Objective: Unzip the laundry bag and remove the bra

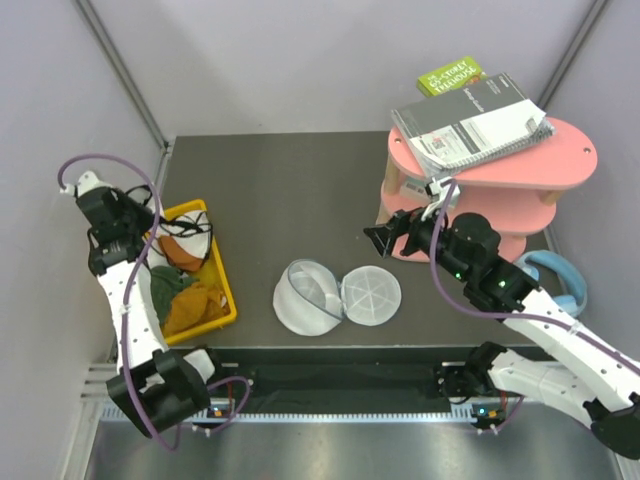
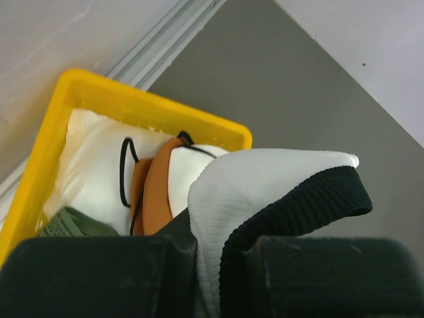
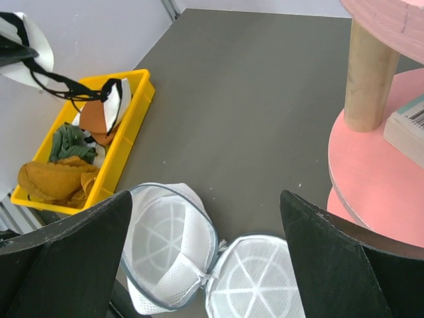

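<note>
The laundry bag lies unzipped on the dark table. Its dome half stands open and its round lid lies flat beside it; both also show in the right wrist view. No bra shows inside it. My left gripper is shut on the bra, white ribbed fabric with black edging, above the yellow bin. The bra's dark strap and second white cup hang down over the bin. My right gripper is open and empty, above the table behind and to the right of the bag, its fingers clear of it.
The yellow bin at the left holds a rust-orange cloth, a dark green cloth and white fabric. A pink three-tier stand with notebooks stands at the right. Pale blue headphones lie beside it.
</note>
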Controlling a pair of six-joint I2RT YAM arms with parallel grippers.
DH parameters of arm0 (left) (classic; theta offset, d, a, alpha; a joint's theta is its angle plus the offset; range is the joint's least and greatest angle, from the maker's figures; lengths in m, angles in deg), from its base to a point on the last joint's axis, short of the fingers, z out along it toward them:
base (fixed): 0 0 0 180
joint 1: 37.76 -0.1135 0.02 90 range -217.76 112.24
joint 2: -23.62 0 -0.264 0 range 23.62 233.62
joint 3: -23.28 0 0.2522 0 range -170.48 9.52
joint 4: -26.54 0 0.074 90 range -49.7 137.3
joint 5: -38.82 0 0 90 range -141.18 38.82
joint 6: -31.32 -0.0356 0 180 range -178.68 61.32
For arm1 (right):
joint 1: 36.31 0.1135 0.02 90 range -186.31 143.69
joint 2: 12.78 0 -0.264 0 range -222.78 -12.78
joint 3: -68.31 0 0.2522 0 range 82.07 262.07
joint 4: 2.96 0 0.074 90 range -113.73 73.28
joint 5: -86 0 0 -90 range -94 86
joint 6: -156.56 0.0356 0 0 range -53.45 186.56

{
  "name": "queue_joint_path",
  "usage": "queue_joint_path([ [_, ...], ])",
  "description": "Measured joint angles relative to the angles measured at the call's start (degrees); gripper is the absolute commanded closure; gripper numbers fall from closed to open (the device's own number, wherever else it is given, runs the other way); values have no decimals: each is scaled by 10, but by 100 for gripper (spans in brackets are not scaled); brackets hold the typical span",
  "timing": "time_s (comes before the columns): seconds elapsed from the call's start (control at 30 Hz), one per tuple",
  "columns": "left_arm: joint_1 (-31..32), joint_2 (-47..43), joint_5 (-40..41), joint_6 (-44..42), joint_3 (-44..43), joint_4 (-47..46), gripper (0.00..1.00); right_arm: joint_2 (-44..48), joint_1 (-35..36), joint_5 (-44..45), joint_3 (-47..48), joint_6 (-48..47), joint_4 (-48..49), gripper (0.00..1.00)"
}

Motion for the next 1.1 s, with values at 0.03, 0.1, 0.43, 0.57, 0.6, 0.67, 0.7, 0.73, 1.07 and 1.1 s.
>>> queue_joint_path([
  [0.03,-9,1,-6,6,9,-1,100,-1,0,-1,0,0,0,7],
  [0.1,-28,2,-15,17,27,-4,100,-2,0,-3,0,0,0,7],
  [0.43,-101,7,20,67,94,2,51,-9,0,-13,-18,9,9,7],
  [0.57,-102,38,51,71,87,25,1,-11,0,-17,-35,17,9,7],
  [0.6,-102,45,59,71,84,32,1,-12,0,-17,-38,20,9,7],
  [0.67,-103,55,77,72,78,48,1,-15,0,-17,-42,25,5,7],
  [0.7,-103,56,86,70,75,55,1,-17,0,-15,-44,27,4,7],
  [0.73,-103,56,92,69,72,60,1,-19,0,-12,-45,30,2,7],
  [1.07,-94,1,117,22,56,71,1,-76,-9,56,-73,74,-71,9],
  [1.1,-85,-5,112,17,56,69,1,-83,-11,63,-79,80,-80,9],
])
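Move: Below the left hand, which pinches one cup of the bra, lies the yellow bin, its middle about 11 cm back, 4 cm to the right and 20 cm down. In the bin, the brown pouch sits about 5 cm back and 4 cm right of the hand, the green cloth some 15 cm back and 1 cm right. From the empty right hand, the laundry bag's lid is about 7 cm back, level sideways and 25 cm below; the bag's open body is 13 cm left of the lid, and the pink shelf's middle is 10 cm ahead and 20 cm right of the hand. Sinking about 10 cm while drawing back and left some 7 cm each way, the left hand carries the bra's cup down by the bin's left side, turning about 20 degrees counter-clockwise and tipping its fingers down. Late in the descent they open wide and let the cup go, and the empty hand lifts about 4 cm. The right hand, still open, drops some 13 cm towards the bag's lid, gathering speed and tipping down, without touching it. ##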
